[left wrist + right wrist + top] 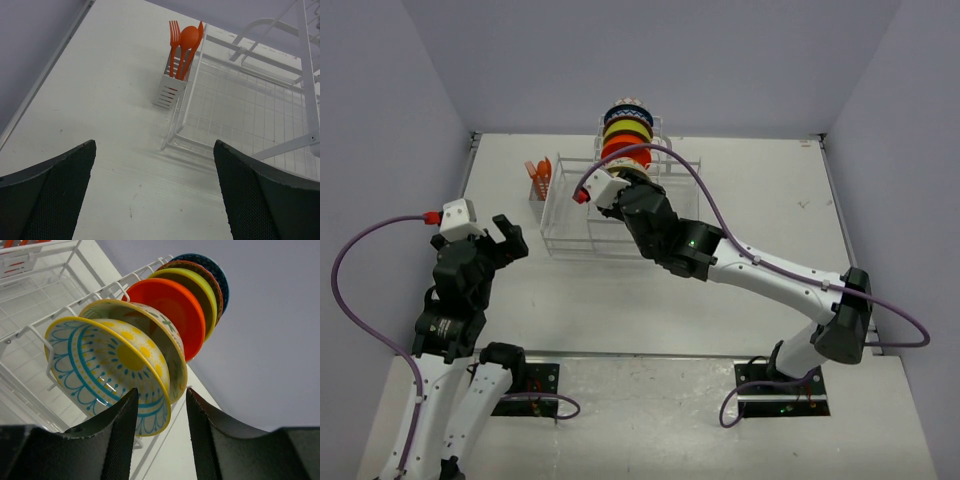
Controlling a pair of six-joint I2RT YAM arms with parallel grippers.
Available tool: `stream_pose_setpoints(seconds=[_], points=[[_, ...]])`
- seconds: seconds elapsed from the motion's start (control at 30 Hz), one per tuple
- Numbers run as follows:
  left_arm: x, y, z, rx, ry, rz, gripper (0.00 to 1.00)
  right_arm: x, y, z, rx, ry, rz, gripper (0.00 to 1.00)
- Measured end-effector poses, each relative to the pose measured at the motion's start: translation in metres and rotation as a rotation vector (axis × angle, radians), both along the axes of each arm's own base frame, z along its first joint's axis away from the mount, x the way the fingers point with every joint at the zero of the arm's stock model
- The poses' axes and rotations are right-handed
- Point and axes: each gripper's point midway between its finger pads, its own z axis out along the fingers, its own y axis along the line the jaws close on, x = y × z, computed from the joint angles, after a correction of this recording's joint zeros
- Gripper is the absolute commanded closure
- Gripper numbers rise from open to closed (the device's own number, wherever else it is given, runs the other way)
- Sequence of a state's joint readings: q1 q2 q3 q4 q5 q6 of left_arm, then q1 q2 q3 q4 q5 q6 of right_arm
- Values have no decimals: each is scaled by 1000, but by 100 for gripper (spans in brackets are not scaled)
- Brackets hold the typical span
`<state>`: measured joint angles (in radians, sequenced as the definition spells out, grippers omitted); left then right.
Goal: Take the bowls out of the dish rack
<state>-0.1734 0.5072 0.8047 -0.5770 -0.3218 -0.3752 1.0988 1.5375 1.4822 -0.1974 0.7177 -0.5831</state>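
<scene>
The white wire dish rack (572, 228) stands mid-table. Several bowls (626, 128) stand on edge in a row in its upright slots. In the right wrist view the nearest bowl is cream with a yellow rim and blue-yellow pattern (102, 367). Behind it are a cream floral one (162, 337), an orange-red one (172, 305), a yellow-green one (202, 285) and a dark blue one (220, 272). My right gripper (160, 412) is partly open and closing, and the nearest bowl's lower rim lies between its fingers. It is over the rack (623, 172). My left gripper (516, 238) is open and empty, left of the rack.
A small white utensil cup (169, 90) with orange utensils (541, 170) hangs at the rack's left corner. The rack's flat basket (240, 115) holds nothing in the left wrist view. Grey walls close in the table at the back and sides.
</scene>
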Motion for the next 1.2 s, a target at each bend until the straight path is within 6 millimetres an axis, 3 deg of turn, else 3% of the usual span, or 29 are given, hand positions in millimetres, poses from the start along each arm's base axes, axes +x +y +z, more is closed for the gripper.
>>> stream_pose_setpoints(seconds=[0.6,1.2], points=[[0,-5,0,0,1,-23,0,10,3,-11,-9,-67,-25,80],[0,-5,-1,2,2,-21,0,13,-4,-7,-32,-106,-60,99]])
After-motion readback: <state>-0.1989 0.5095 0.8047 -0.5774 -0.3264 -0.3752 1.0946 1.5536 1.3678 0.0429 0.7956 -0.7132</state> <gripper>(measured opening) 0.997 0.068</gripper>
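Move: The front bowl, white and blue with a yellow rim, has its middle about 6 cm to the right hand's left, 3 cm ahead and 2 cm lower, its right rim just off the half-open fingers. A cream patterned bowl sits about 3 cm beyond it and an orange one roughly 9 cm beyond it, both in line. From the left hand, the front bowl is some 12 cm ahead, 29 cm right and 5 cm higher. The right hand eases about 1.5 cm forward and slightly down, closing its fingers to pinch the front bowl's right rim. ##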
